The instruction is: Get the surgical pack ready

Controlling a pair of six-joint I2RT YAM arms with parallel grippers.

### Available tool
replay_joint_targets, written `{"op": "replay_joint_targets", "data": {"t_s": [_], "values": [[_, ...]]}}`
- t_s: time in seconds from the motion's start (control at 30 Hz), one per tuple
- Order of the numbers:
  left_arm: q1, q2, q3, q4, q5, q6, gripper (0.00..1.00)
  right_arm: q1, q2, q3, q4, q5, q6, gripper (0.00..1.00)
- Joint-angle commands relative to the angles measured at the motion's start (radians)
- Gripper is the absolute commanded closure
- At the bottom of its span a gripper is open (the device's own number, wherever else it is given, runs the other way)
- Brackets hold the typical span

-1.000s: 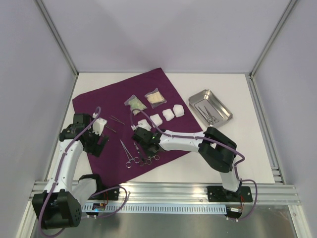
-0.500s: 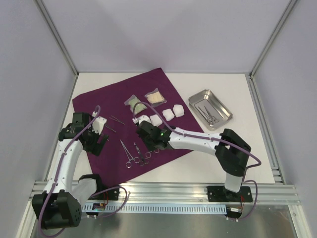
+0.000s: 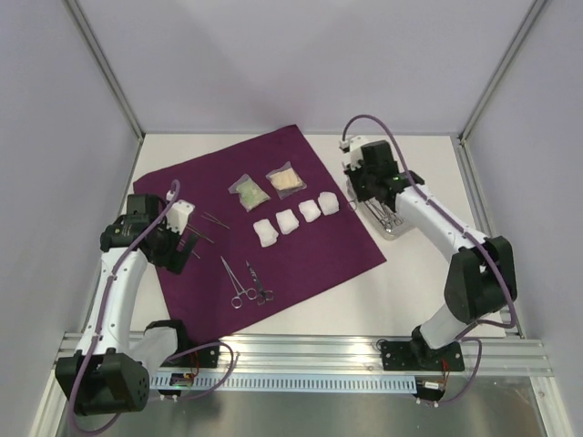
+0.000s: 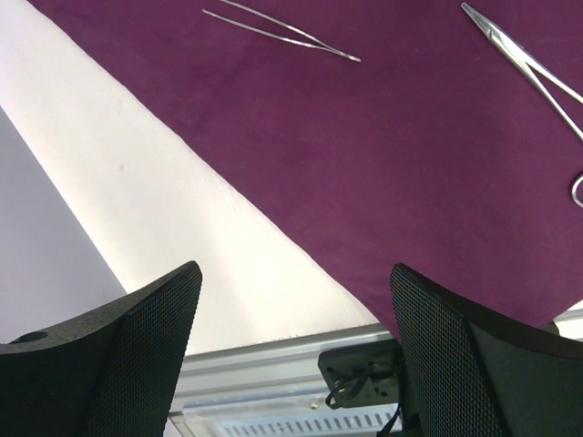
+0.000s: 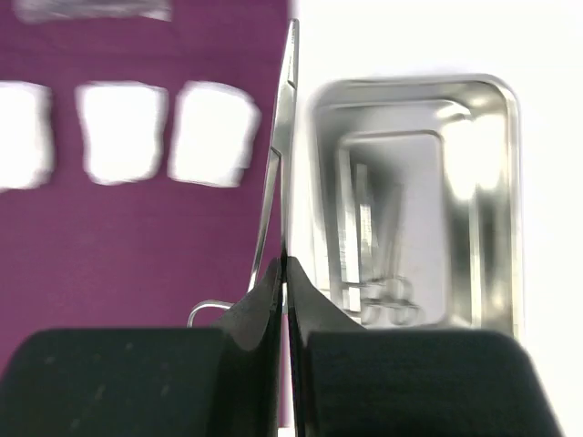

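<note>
The deep-purple cloth (image 3: 319, 250) lies spread on the table. On it are several white gauze pads (image 3: 287, 221), two clear packets (image 3: 248, 189), tweezers (image 3: 215, 218) and two steel scissor-like instruments (image 3: 235, 282). My right gripper (image 3: 369, 193) hangs over the left edge of the steel tray (image 3: 417, 211). In the right wrist view it (image 5: 284, 273) is shut on a steel instrument (image 5: 281, 137) that points forward along the tray's rim (image 5: 506, 182). More instruments (image 5: 392, 291) lie inside the tray. My left gripper (image 4: 293, 273) stands open and holds nothing, over the cloth's front left edge (image 4: 410, 164).
The aluminium frame rail (image 3: 319, 350) runs along the near table edge, and grey walls close the other sides. Bare white table (image 3: 419, 282) shows to the right of the cloth and in front of the tray. Tweezers (image 4: 282, 32) and a long forceps (image 4: 528, 64) lie ahead of the left gripper.
My right arm has swung from the front of the cloth over to the tray, carrying one steel instrument; fewer instruments remain at the cloth's front. The left arm has shifted only slightly.
</note>
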Motion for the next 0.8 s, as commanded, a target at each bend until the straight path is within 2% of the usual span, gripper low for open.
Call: {"op": "replay_joint_targets", "data": {"t_s": [0.0,0.13,0.27,0.57,0.77], "values": [[-0.002,0.031,0.069,-0.007,0.031,0.017,0.07,-0.132,-0.013,0.012,-0.011,-0.169,-0.255,0.99],[-0.003,0.077,0.103,0.004,0.032,0.011,0.07,-0.277,0.059,0.037,-0.046,-0.209,-0.307,1.0],[-0.002,0.125,0.123,0.016,0.04,0.005,0.07,-0.355,0.15,0.038,-0.04,-0.156,-0.358,1.0],[-0.002,0.171,0.129,0.032,0.034,-0.003,0.07,-0.404,0.291,0.073,-0.056,-0.137,-0.39,0.99],[-0.003,0.18,0.13,0.032,0.031,-0.007,0.07,-0.404,0.325,0.075,-0.051,-0.105,-0.398,1.0]]}}
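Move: The steel tray's middle lies about 11 cm to the right of the right hand, which holds a clamp, and 3 cm farther out, some 14 cm below. At that same depth, the nearest gauze is 6 cm left and 3 cm ahead; the next gauze is 12 cm left, level with the hand. From the left hand the tray is roughly 59 cm right and 21 cm ahead. Still pinching the clamp, the right hand swings some 16 cm right, then sinks about 12 cm into the tray. ##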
